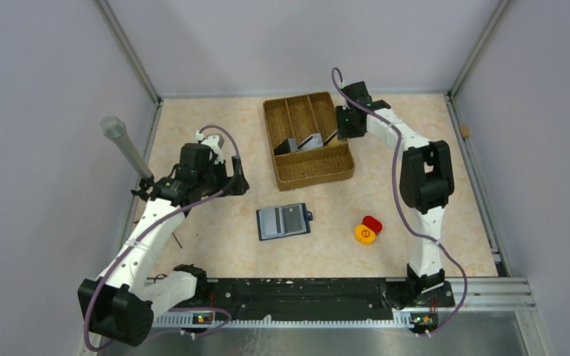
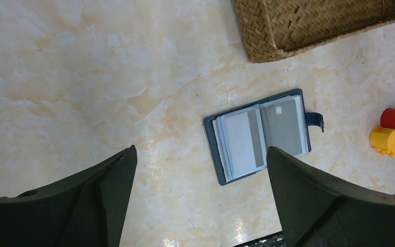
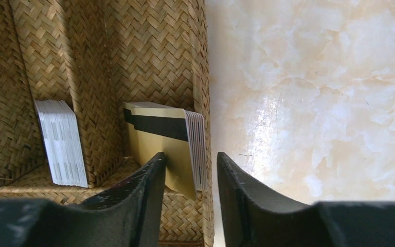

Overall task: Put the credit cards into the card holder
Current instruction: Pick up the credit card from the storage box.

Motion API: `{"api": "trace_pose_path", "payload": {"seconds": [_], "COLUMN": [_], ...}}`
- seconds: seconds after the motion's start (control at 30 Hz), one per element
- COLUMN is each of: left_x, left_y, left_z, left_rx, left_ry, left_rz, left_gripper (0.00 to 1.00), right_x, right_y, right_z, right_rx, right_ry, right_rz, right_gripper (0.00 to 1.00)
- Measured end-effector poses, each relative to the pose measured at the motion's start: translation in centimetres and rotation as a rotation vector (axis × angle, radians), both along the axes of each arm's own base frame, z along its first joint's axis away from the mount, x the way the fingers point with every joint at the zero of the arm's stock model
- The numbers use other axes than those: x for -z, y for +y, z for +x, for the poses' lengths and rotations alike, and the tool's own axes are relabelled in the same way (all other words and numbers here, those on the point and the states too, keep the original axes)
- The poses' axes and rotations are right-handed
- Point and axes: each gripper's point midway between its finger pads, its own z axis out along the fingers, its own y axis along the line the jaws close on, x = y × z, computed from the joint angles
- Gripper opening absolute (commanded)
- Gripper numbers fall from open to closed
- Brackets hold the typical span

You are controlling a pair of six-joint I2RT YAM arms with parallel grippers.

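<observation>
The card holder (image 1: 284,221) (image 2: 259,136) lies open on the table, with a card showing in each of its two halves. More credit cards stand in the woven tray (image 1: 282,170): a stack fronted by a gold card (image 3: 182,141) in the right compartment and a white-grey stack (image 3: 61,141) in the middle one. My right gripper (image 3: 190,162) (image 1: 341,132) is open at the tray's right wall. One finger (image 3: 144,190) is inside against the gold card, the other (image 3: 241,190) outside the wall. My left gripper (image 2: 201,154) (image 1: 234,182) hangs wide open and empty, left of the holder.
A red and a yellow round piece (image 1: 367,230) (image 2: 393,135) sit right of the holder. A grey cylinder (image 1: 122,144) leans at the left wall. Metal frame rails bound the table on three sides.
</observation>
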Motion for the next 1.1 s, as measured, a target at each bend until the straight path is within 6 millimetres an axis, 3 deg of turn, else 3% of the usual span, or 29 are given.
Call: {"api": "trace_pose_path", "payload": {"seconds": [0.53,0.67,1.1], "left_x": [0.2,0.2,0.2], "left_y": [-0.1,-0.1,-0.2], "left_z": [0.0,0.0,-0.1], "left_rx": [0.005,0.005,0.01], "left_ry": [0.008,0.008,0.009], "left_rz": [-0.003,-0.003,-0.008], "left_gripper": [0.99,0.99,0.99], "right_x": [-1.1,-2.0,-2.9], "right_y": [0.0,-0.2,-0.3], "right_z": [0.0,0.1,0.1], "right_rx": [0.002,0.008,0.008], "right_ry": [-0.022,-0.04,-0.056], "right_rz": [0.004,0.003,0.011], "right_gripper": [0.23,0.14,0.15]}}
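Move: The gold credit card, at the front of its stack in the storage box's right-hand compartment, lies about 2 cm left, 1 cm ahead and 3 cm below the right hand. The middle card stack is some 7 cm left of that card, and the grey-black stack about 15 cm left of it and 2 cm nearer. The box's empty front tray lies roughly 8 cm back and 9 cm left of the right hand. From the idle left hand, the gold card is about 20 cm ahead and 28 cm right, well below. Raise the right gripper about 3 cm almost straight up over the gold card, slowly at first and quicker midway, then nearly hold there. All the while draw the part-open fingers together until only a narrow gap is left, bringing their tips in around the gold card's right edge and pinching it. ##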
